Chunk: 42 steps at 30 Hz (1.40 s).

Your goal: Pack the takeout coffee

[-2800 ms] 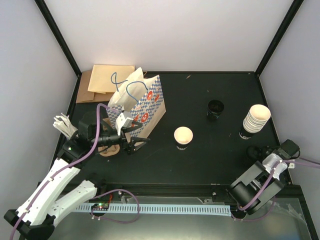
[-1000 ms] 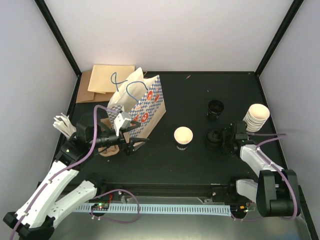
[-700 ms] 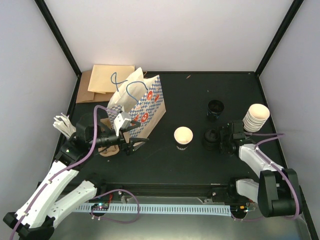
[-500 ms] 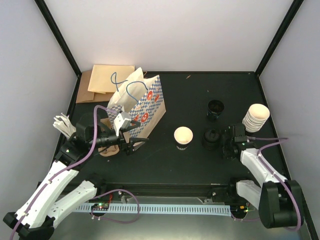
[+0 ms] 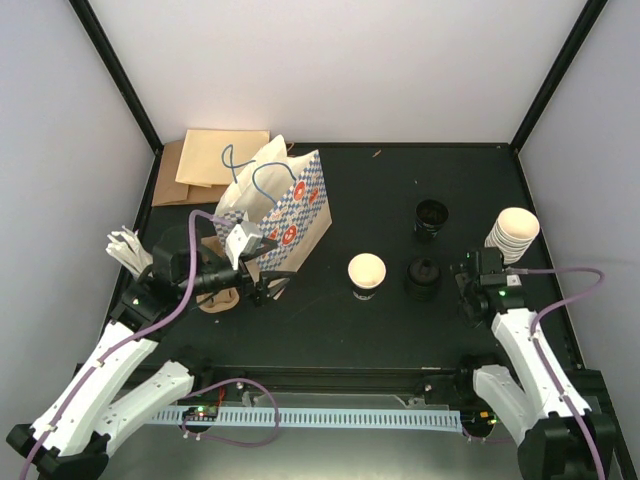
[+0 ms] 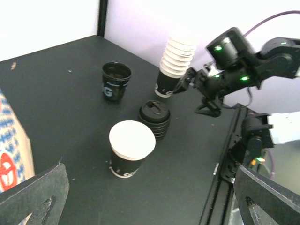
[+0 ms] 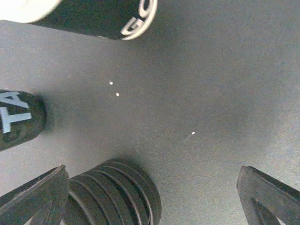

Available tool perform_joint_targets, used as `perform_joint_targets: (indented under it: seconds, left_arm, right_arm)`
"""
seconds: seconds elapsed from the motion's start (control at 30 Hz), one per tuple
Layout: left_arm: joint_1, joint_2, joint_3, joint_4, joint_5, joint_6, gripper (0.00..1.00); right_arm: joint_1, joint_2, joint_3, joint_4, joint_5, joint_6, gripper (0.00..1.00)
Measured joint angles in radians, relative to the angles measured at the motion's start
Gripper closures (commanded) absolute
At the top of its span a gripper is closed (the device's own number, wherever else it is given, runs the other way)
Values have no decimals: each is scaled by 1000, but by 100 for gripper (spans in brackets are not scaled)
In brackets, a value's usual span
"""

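Observation:
The takeout coffee cup (image 5: 366, 272), cream inside with a black sleeve, stands upright mid-table; in the left wrist view the cup (image 6: 131, 140) is uncovered. Just to its right stands a stack of black lids (image 5: 422, 278) (image 6: 154, 118) (image 7: 117, 197). My right gripper (image 5: 466, 292) (image 7: 151, 173) is open, a little to the right of the lids and apart from them, with nothing between its fingers. My left gripper (image 5: 278, 285) (image 6: 149, 180) is open and empty, left of the cup, beside the bag.
A blue-checked paper bag (image 5: 280, 205) stands upright at the left, with flat brown bags (image 5: 210, 160) behind it. A black cup (image 5: 431, 218) (image 7: 18, 122) sits behind the lids. A tall stack of nested cups (image 5: 510, 238) (image 6: 176, 61) stands at the right. White sticks (image 5: 128, 248) lie far left.
My right gripper has drawn back to the right, away from the lid stack, which stays standing beside the cup. The left arm has hardly moved.

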Motion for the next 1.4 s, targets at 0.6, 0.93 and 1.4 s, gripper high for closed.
perform_joint_targets:
  seconds: [0.6, 0.93, 1.4]
  left_arm:
    - [0, -47, -109, -5, -241, 59, 1]
    - [0, -63, -121, 12, -272, 83, 1]
    - [0, -59, -123, 13, -274, 89, 1]
  right_arm:
    - [0, -130, 106, -104, 46, -495, 0]
    - [0, -179, 130, -90, 11, -622, 0]
    - [275, -45, 246, -98, 76, -653, 0]
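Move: The stack of black lids lies about 5 cm ahead and 4 cm to the left of the right hand, some 4 cm lower. The black cup stands roughly 14 cm beyond the lids, almost straight out. The white cup is about 18 cm to the hand's left and 6 cm ahead, and the cup stack some 11 cm ahead and 10 cm to its right. From the left hand, the lids are about 33 cm right, 10 cm ahead and far below. Upward first, the wide-open right hand climbs off beside the lid stack, then swings left as it nears the top: about 9 cm up and 5 cm left in all. Its wrist turns counter-clockwise some 45 degrees. The left hand, also open and empty, sinks about 4 cm beside the bag while easing forward and left, turning slightly counter-clockwise, then holds there. ##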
